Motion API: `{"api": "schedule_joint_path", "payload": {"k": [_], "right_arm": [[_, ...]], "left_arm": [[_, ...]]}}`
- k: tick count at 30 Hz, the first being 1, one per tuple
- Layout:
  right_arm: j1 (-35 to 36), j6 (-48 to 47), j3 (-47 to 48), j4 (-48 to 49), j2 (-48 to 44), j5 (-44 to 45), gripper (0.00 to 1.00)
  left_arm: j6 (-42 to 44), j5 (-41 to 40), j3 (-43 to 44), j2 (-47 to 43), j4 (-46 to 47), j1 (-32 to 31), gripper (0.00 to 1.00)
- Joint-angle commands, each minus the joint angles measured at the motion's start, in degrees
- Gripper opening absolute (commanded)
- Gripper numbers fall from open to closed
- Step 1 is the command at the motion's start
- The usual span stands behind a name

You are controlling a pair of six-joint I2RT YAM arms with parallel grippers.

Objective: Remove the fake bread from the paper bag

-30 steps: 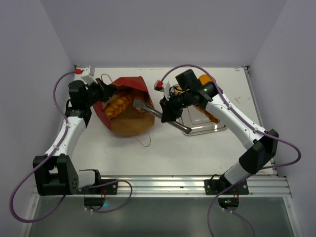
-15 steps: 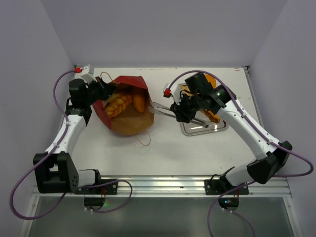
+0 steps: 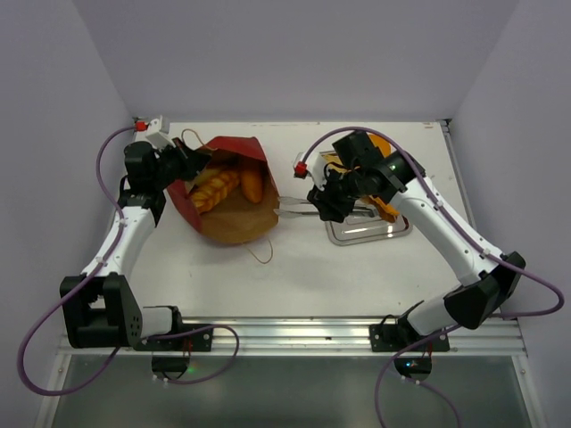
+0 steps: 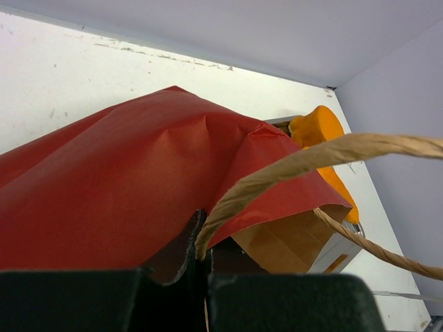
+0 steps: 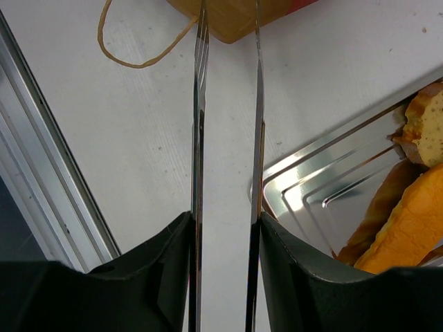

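Observation:
The red paper bag (image 3: pixel 230 214) lies on its side with its brown mouth facing the front. Inside it show fake bread pieces, a braided loaf (image 3: pixel 214 185) and an orange bun (image 3: pixel 252 184). My left gripper (image 3: pixel 190 161) is shut on the bag's rim (image 4: pixel 124 187) where a handle (image 4: pixel 311 155) starts, holding it up; seen from the wrist, the left gripper (image 4: pixel 205 277) pinches the paper. My right gripper (image 3: pixel 321 204) holds steel tongs (image 5: pixel 199 138). The tongs are spread and empty, with their tips just outside the bag's mouth (image 5: pixel 228 14). In the right wrist view the right gripper (image 5: pixel 225 221) hovers over the table.
A shiny steel tray (image 3: pixel 370 230) lies right of the bag, with more bread pieces (image 3: pixel 382 205) at its far side, also visible as bread (image 5: pixel 408 221) on the tray (image 5: pixel 325 187). A loose bag handle (image 5: pixel 131 59) lies on the table near the front.
The tongs have drawn back out of the bag's mouth, empty, and spread wider. The right arm's elbow swung to the right. The left gripper keeps holding the bag.

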Motion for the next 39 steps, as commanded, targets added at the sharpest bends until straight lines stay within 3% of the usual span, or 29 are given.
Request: {"api": "schedule_joint_path", "payload": {"k": [1,11,18,26,39], "right_arm": [[0.0,-2.07,4.09,-0.59,0.5,-2.71,0.45],[7.46,-7.16,9.72,1.78,4.89,0.79,0.45],[13.54,-10.15,14.55,8.45,13.14,15.82,0.44],[20.13,-19.1,11.57,21.89,20.0,31.72,0.44],[24.08,-28.43,10.78,31.75,27.57,39.99,0.45]], "left_arm": [[0.59,0.73,2.4,0.62,-0.22,-0.2,0.0],[2.79,2.4,3.8,1.33,-1.89,-0.2,0.0],[2.7,2.67,4.6,1.15,-3.03,-0.72,0.0],[2.97,3.9,4.07,1.33,-4.0,-1.43,0.0],[2.71,4.33,4.42,0.71,-5.32,-1.43,0.0]]}}
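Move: The orange loaf in the bag lies some 19 cm to the left of the right hand, which holds the tongs, about 12 cm ahead and 18 cm lower. The twisted bread lies roughly 11 cm farther left than the loaf and about level with it; the metal tray is behind the reach, about 12 cm right of the hand and 7 cm ahead. From the left hand the loaf is some 11 cm right, 3 cm back and 18 cm below. Keeping its pinch on the bag's upper rim, the left hand draws slightly right, about 1 cm, while the right hand, still gripping the tongs part open, carries them about 17 cm left into the bag's mouth. The right hand first rises a little, then goes forward some 8 cm and sinks, twisting nearly 50 degrees so the tong tips dip towards the breads. ##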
